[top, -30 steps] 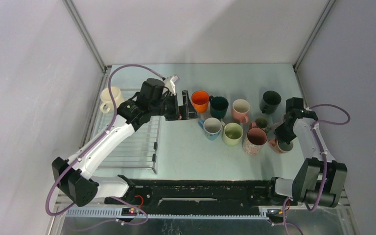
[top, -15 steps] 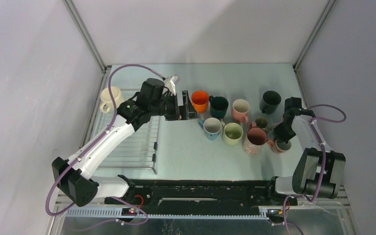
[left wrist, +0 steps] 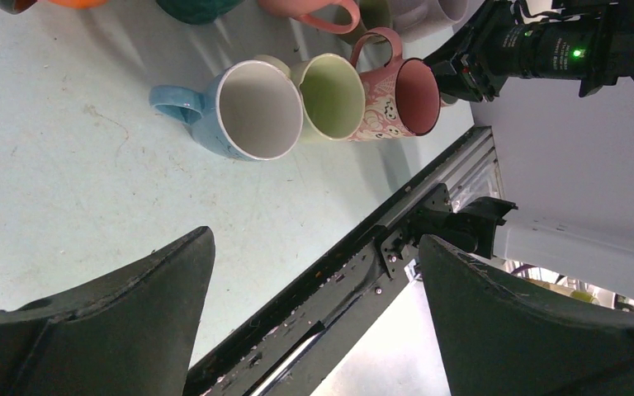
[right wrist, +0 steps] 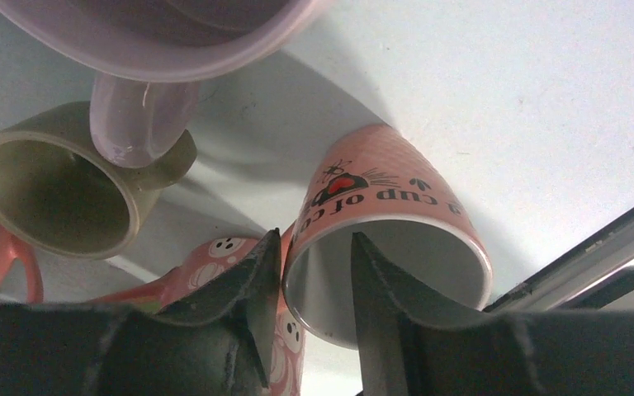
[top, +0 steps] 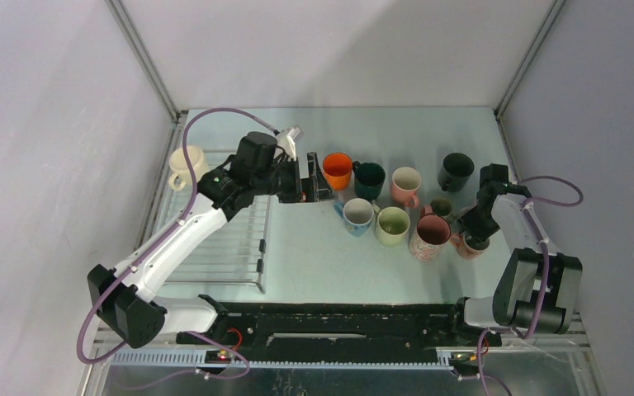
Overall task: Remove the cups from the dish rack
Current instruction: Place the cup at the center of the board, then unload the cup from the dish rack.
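One cream cup stands at the far left corner of the wire dish rack. Several cups stand grouped on the table to the right, among them orange, light blue and pale green. My right gripper points down over a salmon cup with black lettering. Its jaws straddle the cup's rim, one finger outside and one inside, with a gap showing on the inside. My left gripper hangs wide open and holds nothing, between the rack and the orange cup.
A pink patterned cup presses close against the salmon cup's left side, and an olive cup lies just beyond. A dark green cup stands at the back right. The black rail runs along the near edge.
My right gripper's jaws have parted from their shut grip on the salmon cup's rim, and its arm has shifted slightly. The left arm has not moved.
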`<action>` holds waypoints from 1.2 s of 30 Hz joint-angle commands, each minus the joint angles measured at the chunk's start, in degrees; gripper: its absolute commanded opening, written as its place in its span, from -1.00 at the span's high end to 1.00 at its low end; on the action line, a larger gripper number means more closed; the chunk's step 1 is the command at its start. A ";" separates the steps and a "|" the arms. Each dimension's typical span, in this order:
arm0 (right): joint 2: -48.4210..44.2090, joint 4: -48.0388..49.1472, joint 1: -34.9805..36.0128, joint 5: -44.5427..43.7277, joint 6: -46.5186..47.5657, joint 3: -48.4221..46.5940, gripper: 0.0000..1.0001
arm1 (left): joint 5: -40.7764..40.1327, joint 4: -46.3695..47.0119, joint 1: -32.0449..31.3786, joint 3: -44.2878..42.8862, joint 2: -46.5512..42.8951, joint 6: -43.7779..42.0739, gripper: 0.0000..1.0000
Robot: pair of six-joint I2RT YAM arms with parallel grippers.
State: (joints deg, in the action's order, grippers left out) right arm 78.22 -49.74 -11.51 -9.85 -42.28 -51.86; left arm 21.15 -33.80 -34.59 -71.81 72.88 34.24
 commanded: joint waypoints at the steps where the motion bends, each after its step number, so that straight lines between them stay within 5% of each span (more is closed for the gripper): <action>1: -3.46 -0.98 -0.27 -1.31 0.35 -0.61 0.08 | -0.39 0.46 0.42 -2.29 0.09 -1.78 -1.00; 22: -13.45 -8.70 -0.18 -1.71 2.83 -5.96 -0.58 | -2.17 -0.04 3.10 -3.51 0.70 -2.33 -1.00; 27: -17.75 -10.90 -0.12 0.23 5.08 -10.58 -0.98 | -5.23 -1.09 4.55 -4.23 0.60 -2.78 -1.00; 36: -16.32 -9.18 10.94 3.18 8.07 -20.05 -0.99 | -17.97 -6.80 12.43 -5.53 -2.39 -4.20 -1.00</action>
State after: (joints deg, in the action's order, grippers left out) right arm 61.19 -60.31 -6.07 -8.36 -36.62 -68.31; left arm 11.16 -37.76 -26.15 -73.10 73.65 32.23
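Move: The pink cup stands with its middle about 3 cm back, 2 cm right and 3 cm below the right hand, whose fingers straddle the wall of its rim. The lilac cup is some 7 cm ahead and 2 cm right, the patterned mug 10 cm left and level. The cream cup in the rack lies roughly 20 cm ahead, 37 cm left and 19 cm below the left hand; the orange cup, 19 cm ahead, 5 cm right. The pink cup's rim comes free as the right fingers, already part open, spread wide and the hand lifts off, slowly for the first few centimetres, then fast to about 15 cm up, fingertips swinging outward. The empty left hand, open throughout, sets off left and forward towards the cream cup, gaining speed over some 8 cm and turning about 15 degrees counter-clockwise. ##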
